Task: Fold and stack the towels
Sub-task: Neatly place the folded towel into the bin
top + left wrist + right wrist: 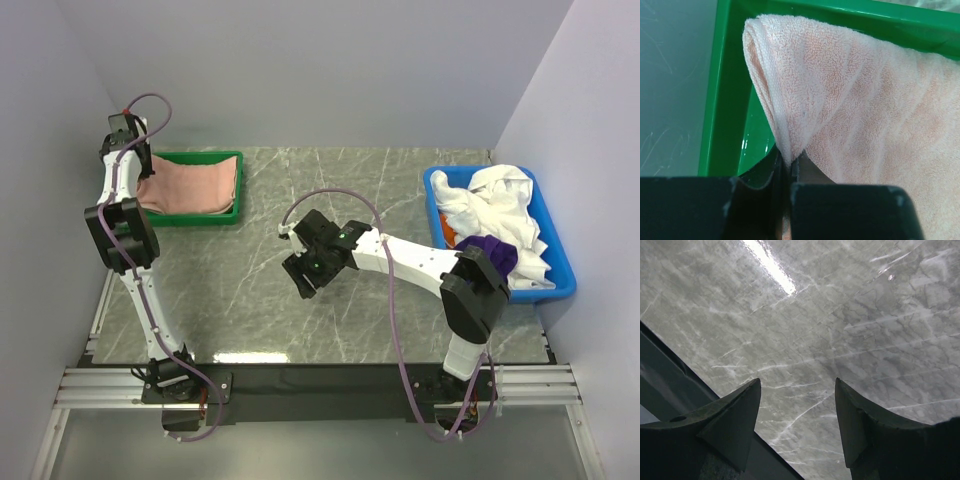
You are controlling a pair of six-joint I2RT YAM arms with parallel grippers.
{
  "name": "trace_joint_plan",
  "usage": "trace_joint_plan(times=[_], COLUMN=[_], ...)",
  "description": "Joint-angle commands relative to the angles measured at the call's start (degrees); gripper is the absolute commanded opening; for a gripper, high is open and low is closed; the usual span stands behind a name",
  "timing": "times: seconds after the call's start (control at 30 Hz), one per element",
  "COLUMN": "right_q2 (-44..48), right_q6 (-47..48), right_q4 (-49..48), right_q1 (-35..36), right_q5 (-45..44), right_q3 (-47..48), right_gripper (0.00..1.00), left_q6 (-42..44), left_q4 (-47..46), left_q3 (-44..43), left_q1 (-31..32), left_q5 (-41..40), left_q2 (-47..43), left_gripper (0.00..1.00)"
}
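Note:
A salmon-pink towel [190, 186] lies folded in the green tray [200, 156] at the back left. My left gripper [143, 172] sits at the towel's left edge. In the left wrist view the left gripper [788, 162] is shut on a folded corner of the pink towel [865, 100], which stays within the tray's walls [722, 100]. White towels [500, 205], a purple towel [495, 250] and a bit of orange towel [452, 236] lie bunched in the blue bin [566, 275]. My right gripper [304, 278] hangs open over the bare marble table [840, 315], the right gripper [797, 380] holding nothing.
The blue bin stands at the right edge of the table, close to the right arm's elbow [475, 285]. Grey walls close the table in at the back and on both sides. A black strip and metal rail [320, 385] run along the near edge.

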State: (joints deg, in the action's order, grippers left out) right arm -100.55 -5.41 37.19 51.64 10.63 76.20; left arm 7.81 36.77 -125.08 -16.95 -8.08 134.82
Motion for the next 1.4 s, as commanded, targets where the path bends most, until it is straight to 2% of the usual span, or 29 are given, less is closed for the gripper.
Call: trace_joint_plan(times=[0.0,0.6,0.67,0.7,0.73,0.83,0.9,0.93,1.23,1.37], right_q2=[-0.26,-0.96,-1.05,-1.05,-1.14,-1.31,-1.23,-1.31,1.85,5.62], right_q6=[0.66,0.93,0.93,0.84,0.93,0.84,0.93,0.93,-0.04,-0.57], right_q4=[0.87,0.78,0.69,0.69,0.6,0.69,0.69,0.6,-1.5,-2.03], right_q1=[0.57,0.83,0.75,0.83,0.75,0.92,0.92,0.92,1.1,0.22], right_q5=[0.44,0.97,1.06,1.23,1.32,1.58,1.5,1.5,-1.48,-9.46], right_q3=[3.07,3.34,3.34,3.25,3.34,3.6,3.51,3.51,2.2,1.75], right_gripper=[0.68,0.68,0.68,0.68,0.68,0.68,0.68,0.68,0.68,0.68], left_q6=[0.27,-1.75,-2.19,-2.45,-2.71,-3.42,-4.21,-4.47,-10.8,-16.58], left_q4=[-3.46,-7.24,-7.77,-8.21,-8.91,-9.35,-9.09,-8.91,-10.23,-9.62], left_q3=[-2.54,-1.57,-1.4,-1.22,-0.7,0.09,0.1,0.01,2.91,4.31], left_q1=[-0.28,-0.19,-0.19,-0.19,-0.19,-0.19,-0.19,-0.19,-0.1,0.42], left_q5=[-1.68,-3.7,-3.79,-3.96,-4.05,-5.45,-7.38,-8.52,-15.39,-12.86], left_q2=[0.0,1.14,0.88,0.88,0.79,0.7,0.62,0.35,-7.81,-14.65], left_gripper=[0.01,0.01,0.03,0.06,0.14,0.3,0.37,0.44,0.78,0.91])
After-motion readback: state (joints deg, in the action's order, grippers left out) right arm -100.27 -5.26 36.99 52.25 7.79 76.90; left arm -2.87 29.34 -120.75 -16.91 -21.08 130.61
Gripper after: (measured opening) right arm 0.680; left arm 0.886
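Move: The left hand still pinches the outer end of the folded pink towel inside the green bin; the bin's middle lies about 7 cm to its right, 4 cm back and 5 cm below. The towel's middle is some 11 cm right, 3 cm back and 4 cm below. From the idle right hand the bin's middle is roughly 26 cm ahead and 37 cm left. Left hand eases 3 cm left, opens wide, letting go of the towel's end, and rises about 4 cm. ##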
